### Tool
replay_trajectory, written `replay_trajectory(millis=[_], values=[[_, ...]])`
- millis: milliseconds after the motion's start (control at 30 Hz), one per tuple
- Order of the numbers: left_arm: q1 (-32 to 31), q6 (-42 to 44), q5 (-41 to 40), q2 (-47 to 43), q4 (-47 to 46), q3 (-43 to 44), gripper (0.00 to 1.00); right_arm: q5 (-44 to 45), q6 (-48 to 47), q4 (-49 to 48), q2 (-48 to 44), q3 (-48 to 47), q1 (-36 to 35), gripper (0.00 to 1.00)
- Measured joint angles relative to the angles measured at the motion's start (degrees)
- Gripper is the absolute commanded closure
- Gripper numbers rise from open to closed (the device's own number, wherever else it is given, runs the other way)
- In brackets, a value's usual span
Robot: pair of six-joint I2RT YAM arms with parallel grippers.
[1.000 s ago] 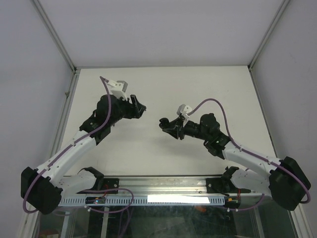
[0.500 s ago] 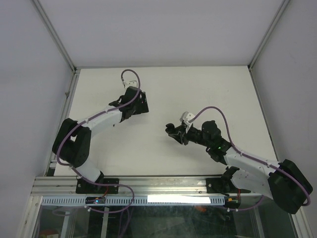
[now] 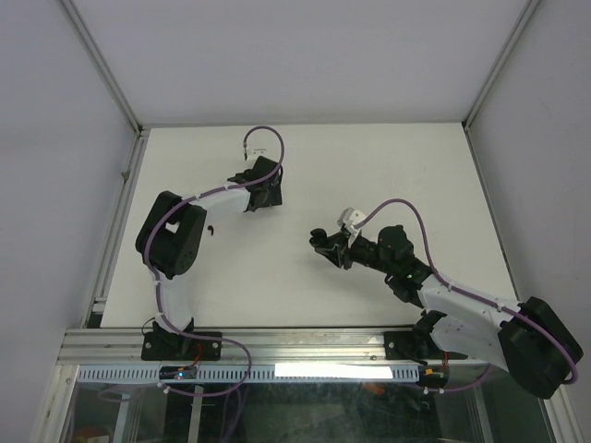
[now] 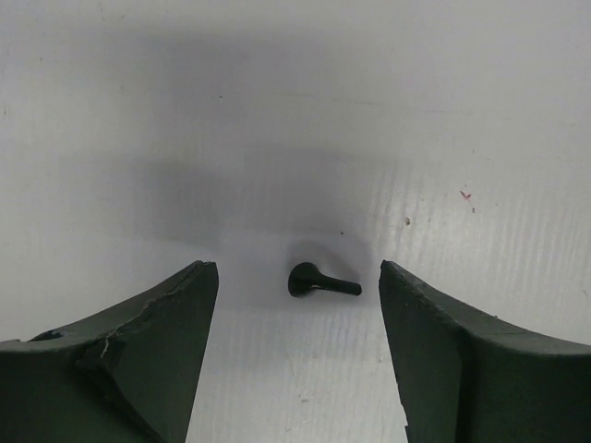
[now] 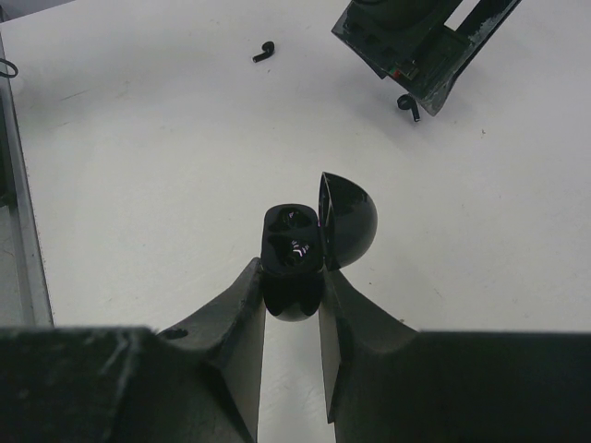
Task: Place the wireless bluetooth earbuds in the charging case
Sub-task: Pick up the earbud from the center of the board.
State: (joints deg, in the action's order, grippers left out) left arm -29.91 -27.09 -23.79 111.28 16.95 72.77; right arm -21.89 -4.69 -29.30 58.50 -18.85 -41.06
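Observation:
A black earbud (image 4: 319, 280) lies on the white table between the fingers of my left gripper (image 4: 297, 272), which hangs open just above it without touching it. From above, my left gripper (image 3: 263, 194) is left of centre at the back. A second black earbud (image 3: 211, 231) lies loose on the table to its near left and shows again (image 5: 265, 51) in the right wrist view. My right gripper (image 5: 293, 277) is shut on the black charging case (image 5: 294, 245). The case's lid (image 5: 349, 220) stands open to the right, and its wells face the camera. From above, my right gripper (image 3: 319, 242) is mid-table.
A metal rail (image 3: 120, 212) borders the table (image 3: 369, 157) on the left, with grey walls behind and to both sides. My left arm's elbow (image 3: 171, 235) is folded up near the left edge, and its purple cable (image 3: 263, 134) loops above the wrist.
My left arm has folded at the elbow, lowered its gripper and pointed it down over an earbud, with the jaws opening wider. My right gripper, still holding the case, has shifted slightly right.

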Motion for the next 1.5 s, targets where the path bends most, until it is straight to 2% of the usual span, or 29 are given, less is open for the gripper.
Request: replay_trajectory(millis=[767,1100,1300,1500], values=[[0.0,2.8,-0.2,0.4,2.1,-1.0,0.39,-1.1,0.3,-0.9,0.0,0.0,0.3,1.0],[0.0,3.9,0.4,0.4,2.4,-0.8,0.54,-1.3,0.5,-0.9,0.1,0.0,0.3,1.0],[0.0,4.2,1.6,1.8,3.4,1.4,0.58,-1.3,0.5,-0.9,0.1,0.0,0.4,1.0],[0.0,4.2,2.3,3.1,4.0,3.3,0.66,-1.3,0.5,-0.9,0.1,0.0,0.4,1.0]])
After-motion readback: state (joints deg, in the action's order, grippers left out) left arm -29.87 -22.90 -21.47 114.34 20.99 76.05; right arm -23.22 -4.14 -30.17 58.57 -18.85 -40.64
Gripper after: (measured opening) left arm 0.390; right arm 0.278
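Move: The black earbud at the board's center lies just beyond the left gripper's open fingertips, about 2 cm below, 1 cm ahead and 1 cm to the right, its stem pointing right. The second black earbud lies some 13 cm to the left gripper's left and 7 cm back; the open charging case is about 14 cm to its right, 18 cm back and 10 cm higher. From the right gripper, which holds that case, the center earbud lies roughly 19 cm ahead, 14 cm left and 13 cm below. Ease the left gripper about 1.5 cm back, with roughly 1 cm each of left and down, settling its fingertips lower around the center earbud. Then come about 1 cm right and forward again at that height while closing the fingers to roughly half their starting gap, one on either side of the earbud and not yet pinching it. Keep the wrist nearly as it is. ##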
